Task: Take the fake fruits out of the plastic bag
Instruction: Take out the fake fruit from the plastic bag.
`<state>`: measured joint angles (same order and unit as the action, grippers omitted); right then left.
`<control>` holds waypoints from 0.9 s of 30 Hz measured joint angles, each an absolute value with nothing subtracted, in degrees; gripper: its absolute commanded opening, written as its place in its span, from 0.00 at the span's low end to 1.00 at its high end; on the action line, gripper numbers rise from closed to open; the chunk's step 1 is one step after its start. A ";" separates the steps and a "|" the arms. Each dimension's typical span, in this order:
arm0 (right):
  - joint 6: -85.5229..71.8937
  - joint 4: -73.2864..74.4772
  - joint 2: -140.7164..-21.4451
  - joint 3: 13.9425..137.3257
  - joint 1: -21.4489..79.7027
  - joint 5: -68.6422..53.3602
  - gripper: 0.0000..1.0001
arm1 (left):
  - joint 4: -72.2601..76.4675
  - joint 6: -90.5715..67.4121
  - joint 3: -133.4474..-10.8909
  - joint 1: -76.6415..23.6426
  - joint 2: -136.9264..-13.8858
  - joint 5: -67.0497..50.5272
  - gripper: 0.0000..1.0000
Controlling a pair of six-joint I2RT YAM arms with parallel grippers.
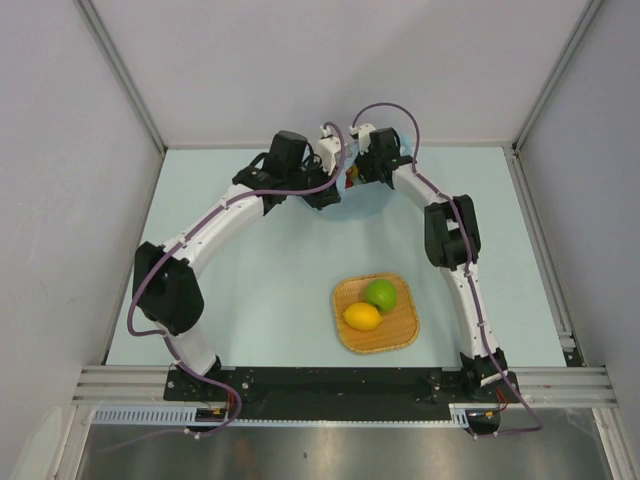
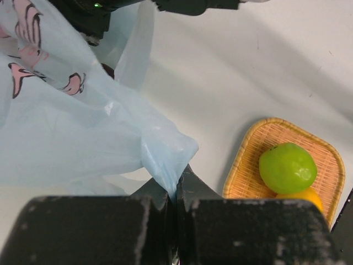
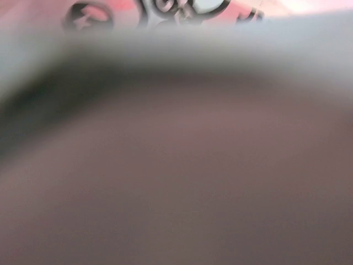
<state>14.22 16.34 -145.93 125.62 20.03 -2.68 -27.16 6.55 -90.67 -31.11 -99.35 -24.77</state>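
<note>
The light-blue plastic bag (image 2: pixel 71 127) with its pink cartoon print lies at the far middle of the table, mostly hidden under both wrists in the top view (image 1: pixel 352 200). My left gripper (image 2: pixel 176 190) is shut on a fold of the bag's edge. My right gripper (image 1: pixel 352 170) reaches into the bag from the right. Its wrist view is a brown blur with a strip of the bag's print (image 3: pixel 182 8) along the top, and its jaws do not show. A green round fruit (image 1: pixel 380 293) and a yellow lemon (image 1: pixel 362 316) lie on the orange woven tray (image 1: pixel 400 335). A red and a yellow fruit show in the bag's mouth.
The tray sits at the near middle between the two arm bases; it also shows in the left wrist view (image 2: pixel 242 165). Grey walls enclose the table on three sides. A metal rail (image 1: pixel 340 385) runs along the near edge.
</note>
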 measured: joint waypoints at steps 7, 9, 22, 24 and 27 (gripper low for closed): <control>13.76 17.72 -128.97 107.96 19.38 -9.67 0.13 | -26.59 4.91 -89.27 -31.11 -99.35 -22.59 0.00; 13.78 16.88 -122.19 101.54 19.40 -11.64 0.12 | -25.98 3.92 -88.82 -31.03 -99.35 -21.80 0.00; 13.85 16.25 -103.13 83.29 21.82 -20.36 0.12 | -23.86 -1.54 -87.74 -30.96 -99.35 -20.03 0.00; 14.79 18.37 -101.21 81.01 22.04 -21.61 0.12 | -23.00 -2.07 -87.22 -30.96 -99.31 -19.77 0.00; 15.73 21.69 -96.36 77.30 21.58 -23.09 0.13 | -22.37 -2.94 -85.89 -30.96 -99.31 -19.62 0.00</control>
<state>15.73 21.69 -96.36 77.30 21.58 -23.09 -22.37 -2.94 -85.89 -30.96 -99.31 -19.62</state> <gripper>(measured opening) 0.423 0.005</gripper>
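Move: The basket, where the already gripped yellow pear is to go, lies about 42 cm back from the right hand, straight in line with it and some 3 cm lower. In it, the green apple sits roughly 38 cm back and 1 cm right, the lemon 43 cm back and 2 cm left. The red fruits left in the bag lie about 5 cm left of this hand and 2 cm back. From the left hand the basket is around 18 cm back, 6 cm right and 20 cm below. Draw the right gripper with the yellow pear back and up out of the plastic bag, climbing some 13 cm, then carry on nearly level towards the basket, about 22 cm back in all. Keep the pinch and turn the hand nearly 20 degrees counter-clockwise. Let the left gripper stay shut on the bag's rim, sinking about 2 cm and turning slightly counter-clockwise. ##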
